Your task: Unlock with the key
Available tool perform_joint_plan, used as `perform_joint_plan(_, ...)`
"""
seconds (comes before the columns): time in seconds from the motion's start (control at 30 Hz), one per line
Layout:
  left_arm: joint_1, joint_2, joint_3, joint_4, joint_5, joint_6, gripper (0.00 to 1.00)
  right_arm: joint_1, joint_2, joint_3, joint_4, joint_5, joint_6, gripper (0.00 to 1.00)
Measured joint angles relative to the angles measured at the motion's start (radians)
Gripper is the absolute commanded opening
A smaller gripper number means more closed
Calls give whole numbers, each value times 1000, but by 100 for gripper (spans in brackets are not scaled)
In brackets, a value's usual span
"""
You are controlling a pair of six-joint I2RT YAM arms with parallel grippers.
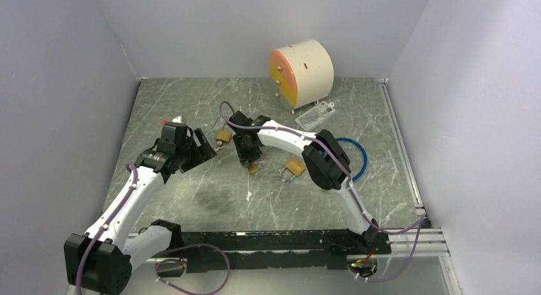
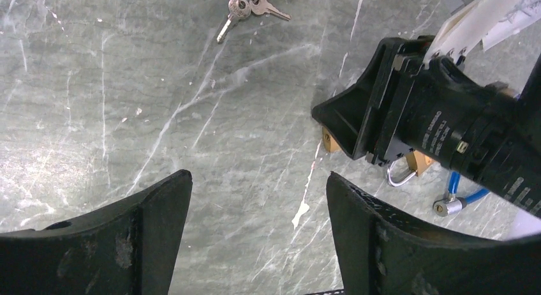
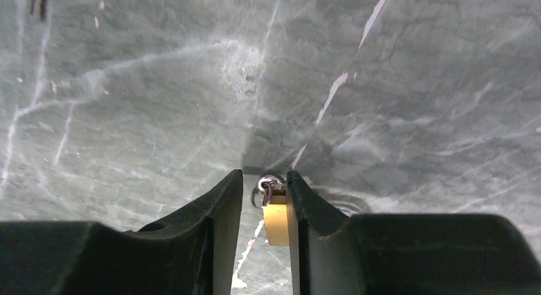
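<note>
A small brass padlock [image 3: 275, 219] with a ring at the end of its body stands between the fingers of my right gripper [image 3: 265, 180]. It touches the right finger, and a gap shows to the left finger. That gripper [image 1: 250, 162] is low over the table's middle, with the padlock [image 1: 253, 168] at its tips. A bunch of keys [image 2: 239, 7] lies on the table beyond my left gripper [image 2: 258, 177], which is open and empty above bare table. The left gripper [image 1: 205, 147] sits just left of the right one.
A second padlock [image 1: 293, 167] lies right of the right gripper, and a third padlock [image 1: 223, 135] is near the keys. A blue cable loop [image 1: 354, 156], a white card [image 1: 314, 116] and a cream drum with an orange face [image 1: 301, 68] are at the back right.
</note>
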State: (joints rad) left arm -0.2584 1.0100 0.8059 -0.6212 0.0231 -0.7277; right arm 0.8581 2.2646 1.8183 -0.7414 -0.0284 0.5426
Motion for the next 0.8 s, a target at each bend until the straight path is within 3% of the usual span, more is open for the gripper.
perform_joint_plan(0.2,0,0,-3,-1,-2,-2,81,31,0,2,-31,71,-11,30)
perform_joint_plan(0.33,0,1,-17,0,-2,-5,80,37,0,5,-47,91,-21,7)
perform_joint_plan(0.43,0,3,-21,0,-2,-11,80,38,6,16,-68,99,-26,0)
perform_joint_plan(0.8,0,0,-28,3,-2,-25,80,42,-15,-24,-16,40,-108,0)
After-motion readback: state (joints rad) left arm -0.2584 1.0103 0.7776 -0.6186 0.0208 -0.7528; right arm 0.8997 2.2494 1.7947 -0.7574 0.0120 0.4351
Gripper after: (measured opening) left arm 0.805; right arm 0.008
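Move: The small padlock's key ring lies practically between the right fingertips, level with them fore and aft and sideways and about 1 cm below. The small padlock's body is some 2 cm back and 2 cm to the right of the hand. The brass padlock lies roughly 17 cm right and 2 cm back, the gold padlock about 10 cm ahead and 9 cm left. From the left hand, the key ring is around 4 cm ahead, 15 cm right and 13 cm down. Back towards its base by about 1.5 cm, low over the table at the small padlock's key side, the right hand eases and drifts about 1 cm right before swinging most of that back left. Meanwhile the partly open fingers close fully at the key ring, beside the padlock body. The wrist rolls a few degrees, its left side dipping, then turns some 5 degrees counter-clockwise. Whether the shut fingers have caught a key can't be seen. ##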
